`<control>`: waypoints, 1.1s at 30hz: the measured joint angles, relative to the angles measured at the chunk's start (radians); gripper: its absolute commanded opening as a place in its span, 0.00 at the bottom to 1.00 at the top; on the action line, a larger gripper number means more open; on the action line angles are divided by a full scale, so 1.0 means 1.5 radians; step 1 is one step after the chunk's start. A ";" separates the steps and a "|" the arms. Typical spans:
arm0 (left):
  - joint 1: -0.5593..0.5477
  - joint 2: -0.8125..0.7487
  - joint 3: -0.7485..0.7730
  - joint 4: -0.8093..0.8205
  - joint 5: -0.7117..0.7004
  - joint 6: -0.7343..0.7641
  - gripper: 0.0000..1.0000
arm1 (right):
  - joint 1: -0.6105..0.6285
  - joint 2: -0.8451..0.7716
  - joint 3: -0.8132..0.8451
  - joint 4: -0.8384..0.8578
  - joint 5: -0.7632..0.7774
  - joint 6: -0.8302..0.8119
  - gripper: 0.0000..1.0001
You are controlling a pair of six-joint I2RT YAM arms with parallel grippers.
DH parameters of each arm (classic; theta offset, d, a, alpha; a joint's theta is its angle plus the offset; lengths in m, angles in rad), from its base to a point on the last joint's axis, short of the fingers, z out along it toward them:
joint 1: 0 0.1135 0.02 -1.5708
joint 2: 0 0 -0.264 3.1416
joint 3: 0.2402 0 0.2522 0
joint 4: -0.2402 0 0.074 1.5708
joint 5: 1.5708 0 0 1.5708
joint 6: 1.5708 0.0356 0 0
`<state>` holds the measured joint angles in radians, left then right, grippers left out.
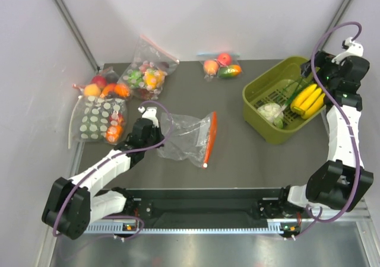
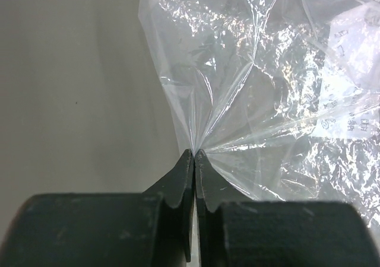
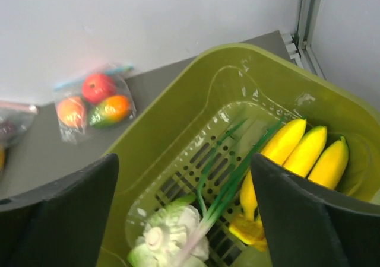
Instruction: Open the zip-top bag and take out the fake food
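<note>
The zip-top bag lies crumpled and empty on the dark table, its red-orange zip strip on the right side. My left gripper is shut on the bag's left edge; in the left wrist view the fingertips pinch a fold of the clear plastic. The fake food sits in a green basket: yellow bananas and a pale lettuce head. My right gripper hangs open above the basket, holding nothing.
A long green stalk lies across the basket floor. A small bag of peach, apple and green-orange fruit sits at the back. At the back left are a white-dotted bag, a bag of multicolour pieces and another fruit bag.
</note>
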<state>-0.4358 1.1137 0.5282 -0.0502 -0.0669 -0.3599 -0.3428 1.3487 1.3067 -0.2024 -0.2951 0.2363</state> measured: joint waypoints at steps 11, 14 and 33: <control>0.002 -0.010 0.005 -0.009 0.003 0.009 0.42 | 0.001 -0.123 -0.089 -0.013 -0.012 0.002 1.00; 0.002 -0.012 0.014 -0.012 0.003 0.010 0.67 | 0.017 -0.206 -0.131 -0.012 -0.014 0.003 1.00; 0.002 -0.175 0.156 -0.164 -0.025 0.009 0.99 | 0.381 -0.437 -0.384 -0.048 0.140 0.009 1.00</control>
<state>-0.4324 0.8516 0.7628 -0.2966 -0.1051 -0.3458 0.2287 0.6930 0.7303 -0.2745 -0.0849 0.2501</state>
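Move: The left hand still pinches the near-left edge of the emptied zip-top bag, whose middle lies about 12 cm to its right, 4 cm ahead and 3 cm lower; the dotted fruit bag is some 26 cm left and 13 cm ahead. The right hand hangs over the basket, already clear of the green onion about 24 cm below, 4 cm ahead and 2 cm left. The cauliflower is 9 cm left and 2 cm back, the bananas 8 cm right and 5 cm ahead; the emptied bag lies roughly 45 cm left and 14 cm back. The left fingers open from shut to wide and let go of the bag's pinched edge, the hand barely lifting at first and then climbing straight up off it, about 13 cm in all, its tips tilting up some 15 degrees. Meanwhile the right hand, touching nothing and spreading its fingers the rest of the way, draws back from over the green onion, then sweeps left past the cauliflower and sinks, ending about 18 cm left, 15 cm back and 7 cm lower, turned some 20 degrees counter-clockwise towards the emptied bag. ##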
